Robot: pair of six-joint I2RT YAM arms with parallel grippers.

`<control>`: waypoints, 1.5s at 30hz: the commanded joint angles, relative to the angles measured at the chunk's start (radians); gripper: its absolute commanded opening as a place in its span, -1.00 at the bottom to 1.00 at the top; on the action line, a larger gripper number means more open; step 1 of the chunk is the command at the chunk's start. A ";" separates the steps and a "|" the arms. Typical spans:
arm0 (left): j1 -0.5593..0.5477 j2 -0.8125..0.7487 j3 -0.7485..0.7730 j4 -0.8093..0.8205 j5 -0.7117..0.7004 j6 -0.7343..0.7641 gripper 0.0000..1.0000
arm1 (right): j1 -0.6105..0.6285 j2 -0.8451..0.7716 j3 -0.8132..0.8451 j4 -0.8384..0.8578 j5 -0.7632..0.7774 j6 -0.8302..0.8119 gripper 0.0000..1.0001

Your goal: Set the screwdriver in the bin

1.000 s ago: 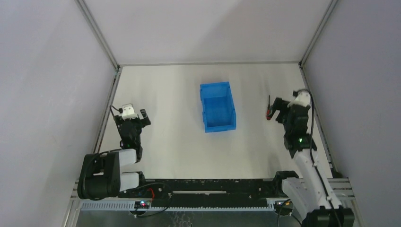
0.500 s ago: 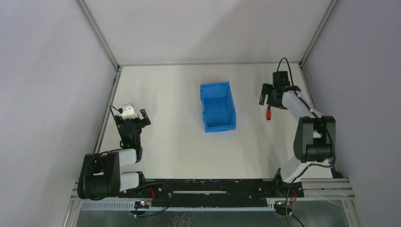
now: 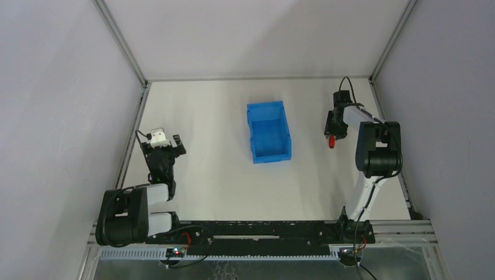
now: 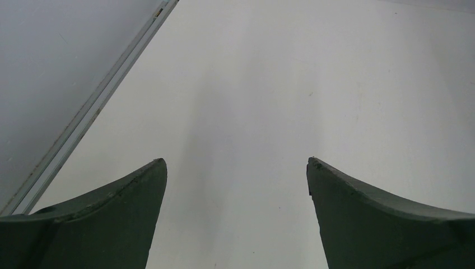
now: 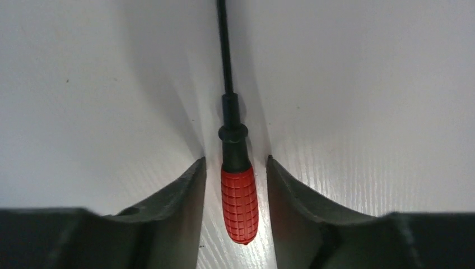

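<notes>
The screwdriver [image 5: 239, 202] has a red ribbed handle and a thin black shaft, and lies flat on the white table. My right gripper [image 5: 235, 159] is down at the table and straddles the handle. Its jaws stand close on either side with a thin gap each, so it is open. In the top view the right gripper [image 3: 331, 129] covers the shaft and only the screwdriver's red handle end [image 3: 331, 141] shows. The blue bin [image 3: 268, 131] stands to the left of it, apart and empty. My left gripper [image 4: 236, 168] is open and empty over bare table at the left [image 3: 166, 144].
The table [image 3: 222, 175] is walled by grey panels on the left, right and back. A metal frame rail [image 4: 89, 112] runs along the left edge near my left gripper. The right wall is close behind the right arm [image 3: 373, 151].
The right arm has reached out and its gripper has come down over the screwdriver, jaws on either side of the handle. The screwdriver, the bin and the left arm have not moved.
</notes>
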State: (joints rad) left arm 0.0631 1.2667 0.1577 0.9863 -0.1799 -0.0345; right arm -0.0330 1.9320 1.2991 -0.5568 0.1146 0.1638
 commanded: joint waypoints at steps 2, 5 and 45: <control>-0.004 -0.009 0.036 0.066 -0.005 0.007 1.00 | -0.010 0.052 0.019 -0.005 0.021 -0.007 -0.42; -0.005 -0.009 0.037 0.066 -0.003 0.007 1.00 | -0.010 0.023 0.020 -0.012 0.019 -0.010 -0.92; -0.005 -0.009 0.036 0.066 -0.003 0.007 1.00 | 0.610 -0.155 0.315 -0.070 -0.034 0.000 -0.87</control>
State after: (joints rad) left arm 0.0631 1.2667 0.1577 0.9859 -0.1799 -0.0345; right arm 0.5594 1.7298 1.6154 -0.7086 0.0036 0.1726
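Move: Between the right hand's part-closed fingers lies the screwdriver, its shaft pointing forward and its middle about 1 cm ahead of the hand, level with it sideways and at roughly the same height. The bin stands about 26 cm to the right hand's left, 1 cm farther out, its middle some 2 cm higher. From the idle left hand, the screwdriver is around 67 cm right, 6 cm ahead and 9 cm below. Closing the rest of the way, the right fingers pinch the screwdriver at the front of its red handle. The hand then lifts it nearly straight up, swings left about 27 cm to over the bin at a height gain of some 22 cm, and sinks about 4 cm. The wrist turns roughly 35 degrees counter-clockwise and tips the fingers more forward; the grip holds. ##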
